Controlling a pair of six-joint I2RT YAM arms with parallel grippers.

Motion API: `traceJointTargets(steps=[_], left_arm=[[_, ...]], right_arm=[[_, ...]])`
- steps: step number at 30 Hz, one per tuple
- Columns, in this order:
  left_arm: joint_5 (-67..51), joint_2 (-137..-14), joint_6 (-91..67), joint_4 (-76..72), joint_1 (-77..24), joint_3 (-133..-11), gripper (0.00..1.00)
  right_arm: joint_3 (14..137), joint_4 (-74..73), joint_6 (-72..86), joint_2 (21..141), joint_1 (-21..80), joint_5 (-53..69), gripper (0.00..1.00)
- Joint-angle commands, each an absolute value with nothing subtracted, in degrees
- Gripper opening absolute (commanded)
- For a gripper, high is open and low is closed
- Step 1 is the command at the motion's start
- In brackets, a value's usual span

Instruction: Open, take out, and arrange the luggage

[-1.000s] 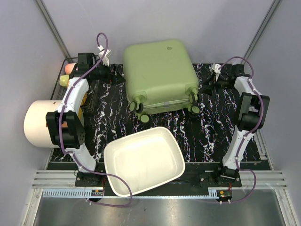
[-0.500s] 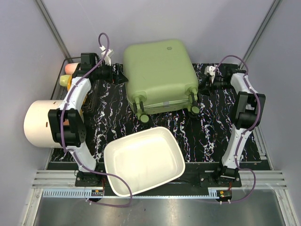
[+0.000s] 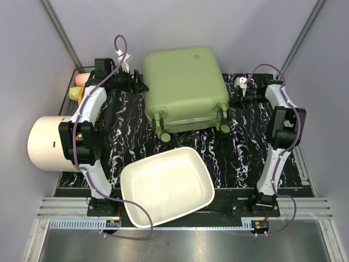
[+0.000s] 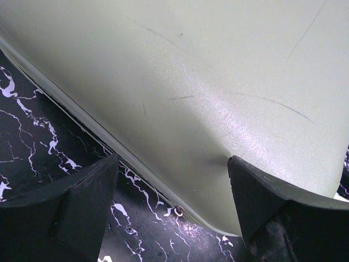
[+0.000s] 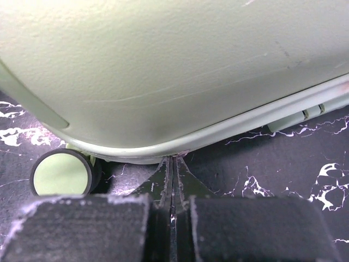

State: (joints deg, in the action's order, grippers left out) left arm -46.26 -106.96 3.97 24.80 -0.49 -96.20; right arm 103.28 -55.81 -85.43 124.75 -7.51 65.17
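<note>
The olive-green luggage point(image 3: 185, 87) lies flat and closed at the back of the black marbled mat point(image 3: 245, 147), wheels toward me. My left gripper point(image 3: 140, 86) is open at its left side. In the left wrist view the shell point(image 4: 218, 82) fills the gap above the left gripper point(image 4: 172, 161), and the right finger point(image 4: 256, 196) touches it. My right gripper point(image 3: 233, 100) is shut at the luggage's right near corner. There the right gripper point(image 5: 173, 158) meets the zipper seam of the luggage point(image 5: 163, 71), beside a wheel point(image 5: 60, 172).
A white plastic bin point(image 3: 166, 185) sits tilted at the mat's near edge between the arm bases. A large cream cylinder point(image 3: 46, 143) lies at the left edge, with pink and yellow items point(image 3: 79, 87) behind it. Grey walls close in at the back and both sides.
My right gripper moved left to the luggage's near right corner and closed. My left gripper shifted slightly at the luggage's left side, still open.
</note>
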Motion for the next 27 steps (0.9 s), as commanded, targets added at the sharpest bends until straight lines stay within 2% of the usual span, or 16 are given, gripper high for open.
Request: traceJointTargets(steps=[1, 8, 13, 14, 19, 20, 21, 22, 24, 27], left_arm=[[-48.08, -108.01, 3.78, 22.06, -0.44, -99.75, 0.85], [-47.90, -109.16, 4.13, 21.97, -0.44, -100.55, 0.84], [-48.51, -109.95, 5.18, 22.94, -0.44, -102.30, 0.84], [-48.60, -110.04, 5.36, 23.20, -0.44, -102.74, 0.85], [-49.04, -110.30, 5.36, 23.38, -0.44, -102.92, 0.85], [-49.22, -110.30, 5.45, 23.38, -0.44, -102.92, 0.85], [-49.22, -110.30, 5.62, 23.64, -0.44, -102.92, 0.85], [-49.22, -110.04, 6.15, 23.90, -0.44, -102.83, 0.85], [-49.22, -109.78, 6.50, 24.26, -0.44, -102.75, 0.85], [-49.22, -109.34, 6.94, 24.52, -0.44, -102.31, 0.85]], right_arm=[[104.41, -47.31, -75.72, 124.45, -4.83, 65.22, 0.00], [103.71, -36.48, -67.76, 124.19, -5.01, 63.37, 0.00], [102.66, -43.57, -77.82, 122.79, -5.80, 62.23, 0.01], [102.66, -46.55, -81.53, 122.70, -5.80, 60.83, 0.15], [102.83, -57.74, -94.03, 123.39, -5.98, 57.83, 0.33], [102.92, -58.18, -94.39, 123.66, -5.98, 57.31, 0.41], [103.09, -59.92, -95.18, 123.84, -6.06, 57.13, 0.56], [103.36, -60.81, -97.10, 124.01, -6.06, 56.78, 0.62], [103.10, -61.70, -98.26, 123.84, -6.24, 56.51, 0.69], [102.48, -61.61, -99.67, 123.66, -6.24, 56.95, 0.70]])
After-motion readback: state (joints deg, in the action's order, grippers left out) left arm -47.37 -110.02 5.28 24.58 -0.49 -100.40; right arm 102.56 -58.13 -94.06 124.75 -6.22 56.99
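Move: My right fingertips are already shut, almost at the seam on the luggage's right side, which lies about 1 cm to their left and level with them. The luggage's middle is some 16 cm left and 3 cm ahead of that hand, at about its height; its near-right wheel sits about 9 cm back, 4 cm left and 4 cm lower. From my left hand, the same stretch of seam is roughly 33 cm to the right, 4 cm back and 10 cm lower. I slide my right hand, fingers still shut, about 3 cm forward along the luggage's right side, then turn back nearly 4 cm and sink about 3 cm, spreading the fingers wide beside the seam as the hand rolls some 10 degrees. My left hand stays open and only eases 1.5 cm forward by the luggage's left side. ##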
